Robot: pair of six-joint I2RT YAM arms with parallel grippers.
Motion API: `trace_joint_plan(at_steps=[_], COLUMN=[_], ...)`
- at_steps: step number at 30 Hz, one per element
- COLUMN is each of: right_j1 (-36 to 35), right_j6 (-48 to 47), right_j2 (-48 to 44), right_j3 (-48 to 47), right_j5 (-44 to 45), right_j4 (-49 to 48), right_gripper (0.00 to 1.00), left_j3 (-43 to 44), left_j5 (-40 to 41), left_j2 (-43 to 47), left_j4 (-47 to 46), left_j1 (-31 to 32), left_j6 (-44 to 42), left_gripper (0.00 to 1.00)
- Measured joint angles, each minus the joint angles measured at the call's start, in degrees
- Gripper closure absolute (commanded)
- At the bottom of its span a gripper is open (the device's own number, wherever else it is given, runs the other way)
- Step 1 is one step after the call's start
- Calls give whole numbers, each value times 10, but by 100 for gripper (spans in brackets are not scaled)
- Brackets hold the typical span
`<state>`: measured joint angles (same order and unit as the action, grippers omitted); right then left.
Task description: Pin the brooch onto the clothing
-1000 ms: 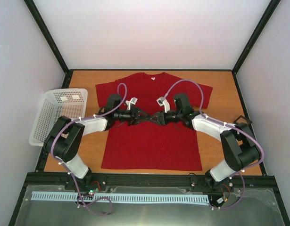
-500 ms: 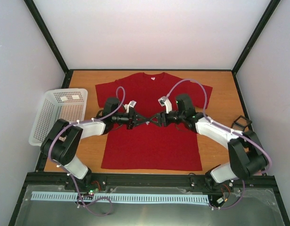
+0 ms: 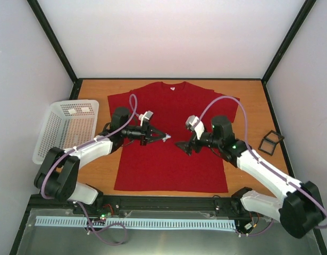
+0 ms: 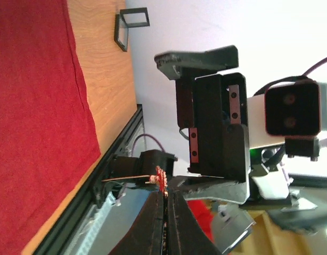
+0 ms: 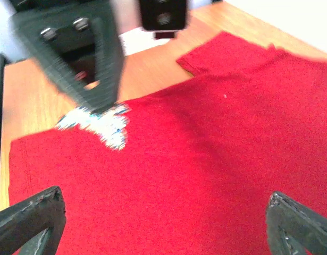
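The clothing, a red T-shirt, lies flat on the wooden table. My left gripper hovers over its chest, shut on the brooch, a small silvery piece at the fingertips. In the left wrist view the brooch sticks out of the shut gripper, its thin pin pointing left. My right gripper stands just right of it, open and empty. The right wrist view has the sparkling brooch under the left fingers, above the shirt, with the right gripper spread wide.
A white mesh basket stands at the table's left edge. A small black frame-like stand sits on the bare wood at the right, also in the left wrist view. Black posts and white walls enclose the table.
The two grippers met over the shirt earlier. The left one has shut on the brooch, and the right one has opened wide and drawn back to the right.
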<state>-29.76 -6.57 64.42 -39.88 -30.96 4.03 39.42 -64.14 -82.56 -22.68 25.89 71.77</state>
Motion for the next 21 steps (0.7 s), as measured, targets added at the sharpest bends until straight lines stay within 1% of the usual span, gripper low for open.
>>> trace_joint_plan(at_steps=[5,7,8,12,15,16,17,18,19,20,21], right_j1=[-22,-24,-24,-31,-44,-51,-61,-68,-81,-90,-98], right_j6=[-194,-249,-263,-286,-286,-288,-294,-301,-312,-328,-342], right_j2=[-96,-123,-128,-129,-140,-146,-153,-154,-155,-153,-150], right_j3=[26,24,23,25,35,40,43,43,42,40,38], right_j5=[-14,-23,-26,-31,-31,-29,-26,-24,-16,-10,-5], right_j4=[24,29,31,29,17,15,13,13,13,14,18], right_gripper=[0,0,0,0,0,3,10,18,30,35,36], left_j3=[52,71,84,101,101,101,101,101,101,101,100], left_j5=[-20,-18,-13,4,7,7,8,8,9,10,12], left_j2=[36,54,64,90,94,91,88,83,79,76,75], left_j4=[119,172,202,254,274,280,284,289,292,294,296], left_j1=[0,3,7,23,29,31,31,31,31,31,31], left_j6=[-119,-179,-217,-314,-345,-347,-347,-342,-336,-326,-310], left_gripper=[99,99,99,99,99,99,99,99,99,99,99])
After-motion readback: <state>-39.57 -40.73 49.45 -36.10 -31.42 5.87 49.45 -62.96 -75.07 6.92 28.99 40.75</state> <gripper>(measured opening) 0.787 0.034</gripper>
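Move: The right hand, wide open, has the brooch about 5 cm to its left, level fore and aft and at nearly its own height. The left hand already holds the brooch in shut fingertips, about 1 cm to the right of its hand point, with the pin standing out. The middle of the red shirt lies spread on the table some 18 cm below the left hand, about 3 cm ahead and 4 cm to the right. Back and up goes the open right hand, about 8 cm towards the base and 4.5 cm higher, rolling some 40 degrees about its fingers so its front side tips up; late on it edges left and the fingers just begin to close, short of the brooch. The left hand keeps its pinch, rises about 5 cm while drawing back 3, rolls its front side up, then sinks a little and partly unrolls. ##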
